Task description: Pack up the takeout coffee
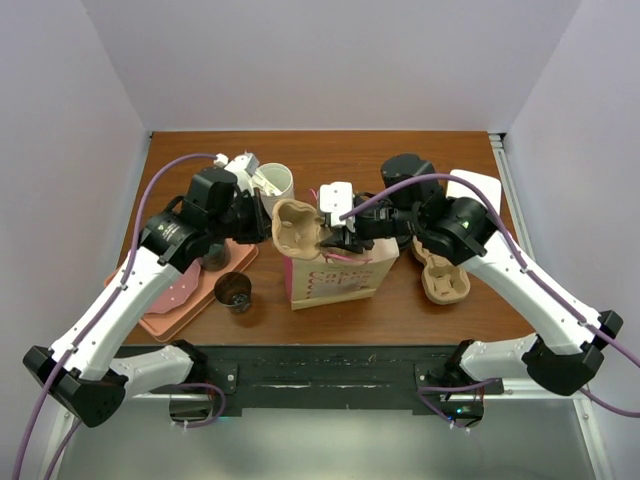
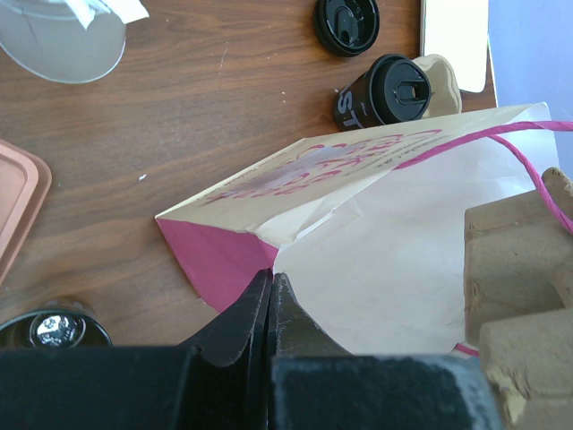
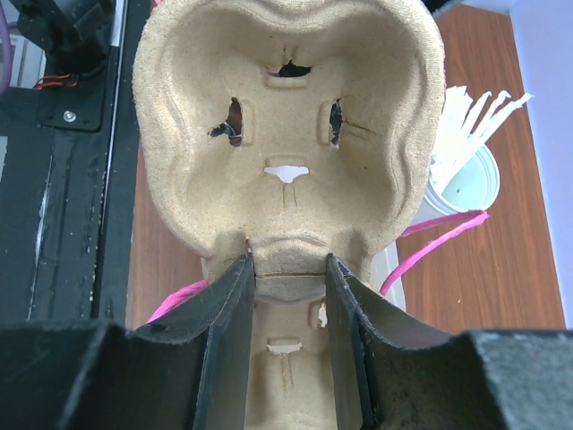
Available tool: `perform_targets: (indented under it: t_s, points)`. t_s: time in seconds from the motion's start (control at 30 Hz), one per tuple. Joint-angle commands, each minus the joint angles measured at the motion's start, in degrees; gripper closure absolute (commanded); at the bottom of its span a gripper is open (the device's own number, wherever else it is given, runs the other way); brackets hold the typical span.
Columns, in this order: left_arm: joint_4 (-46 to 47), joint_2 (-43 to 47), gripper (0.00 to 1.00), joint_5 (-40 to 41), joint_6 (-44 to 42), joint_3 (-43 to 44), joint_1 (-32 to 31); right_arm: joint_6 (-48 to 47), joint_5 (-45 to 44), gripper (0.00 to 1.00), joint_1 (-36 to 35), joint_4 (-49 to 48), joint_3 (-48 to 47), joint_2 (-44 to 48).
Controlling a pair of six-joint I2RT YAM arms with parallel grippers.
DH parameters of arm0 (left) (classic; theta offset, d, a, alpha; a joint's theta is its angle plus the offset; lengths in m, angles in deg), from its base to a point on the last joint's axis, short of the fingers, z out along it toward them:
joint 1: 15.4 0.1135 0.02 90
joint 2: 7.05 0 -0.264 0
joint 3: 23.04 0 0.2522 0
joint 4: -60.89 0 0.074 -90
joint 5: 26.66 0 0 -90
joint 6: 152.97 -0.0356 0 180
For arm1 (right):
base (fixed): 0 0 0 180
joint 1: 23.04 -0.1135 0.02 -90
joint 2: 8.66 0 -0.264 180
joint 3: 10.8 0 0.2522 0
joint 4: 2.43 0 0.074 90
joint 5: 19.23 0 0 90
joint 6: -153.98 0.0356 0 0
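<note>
The takeout coffee (image 2: 390, 89), a dark cup with a black lid, stands beyond the bag beside a tan carrier; the right arm hides it in the top view. A paper bag (image 1: 335, 278) with pink print stands open at mid-table. My left gripper (image 2: 271, 274) is shut, its tips pinching the bag's rim (image 2: 295, 235) at the near corner. My right gripper (image 3: 288, 264) is shut on the middle ridge of a moulded-pulp cup carrier (image 3: 286, 116). It holds that carrier (image 1: 298, 228) tilted over the bag's mouth.
A second pulp carrier (image 1: 445, 280) lies right of the bag. A white cup of stirrers (image 1: 276, 183) stands behind the left gripper. A pink tray (image 1: 178, 300) sits at the left, with an unlidded dark cup (image 1: 233, 290) beside it. A loose black lid (image 2: 346, 23) lies on the table.
</note>
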State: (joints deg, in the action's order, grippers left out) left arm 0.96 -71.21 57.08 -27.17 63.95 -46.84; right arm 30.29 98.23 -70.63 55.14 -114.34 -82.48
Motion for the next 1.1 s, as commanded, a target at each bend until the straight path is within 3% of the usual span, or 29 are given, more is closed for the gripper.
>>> perform_targets:
  t_s: [0.0, 0.4, 1.07]
  points:
    - [3.2, -0.4, 1.00, -3.3, -4.2, 2.3, 1.0, 0.2, 0.0, 0.84, -0.5, 0.0, -1.2, 1.2]
    - [3.5, -1.7, 1.00, -3.8, -4.1, 2.3, 1.3, 7.1, -3.4, 0.85, -0.6, -17.9, 6.2, 7.5]
    - [3.5, -2.3, 1.00, -4.3, -5.3, 2.4, 1.6, 25.8, 2.1, 0.84, -0.5, -39.2, 9.6, 8.6]
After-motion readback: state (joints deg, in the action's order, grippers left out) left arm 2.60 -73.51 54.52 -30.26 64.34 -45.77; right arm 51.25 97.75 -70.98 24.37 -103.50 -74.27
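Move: The paper bag's open mouth, over which my right hand holds the pulp cup carrier, has its middle about 4 cm to the right, 2 cm ahead and 8 cm below that hand; from my left hand, already pinching the left rim, it is some 16 cm right and 2 cm back. From my right hand, the black-lidded coffee cup stands 18 cm right and 10 cm ahead, the straw cup 13 cm left and 24 cm ahead, both nearly 30 cm lower. I lift the carrier up away from the bag's mouth with my right hand, about 8 cm, while tipping the downward-slanting fingers up some 25 degrees towards level, so the carrier swings steeper; they keep their grip on its narrow waist. My left hand stays shut on the bag's left rim, easing only about 1 cm forward. ##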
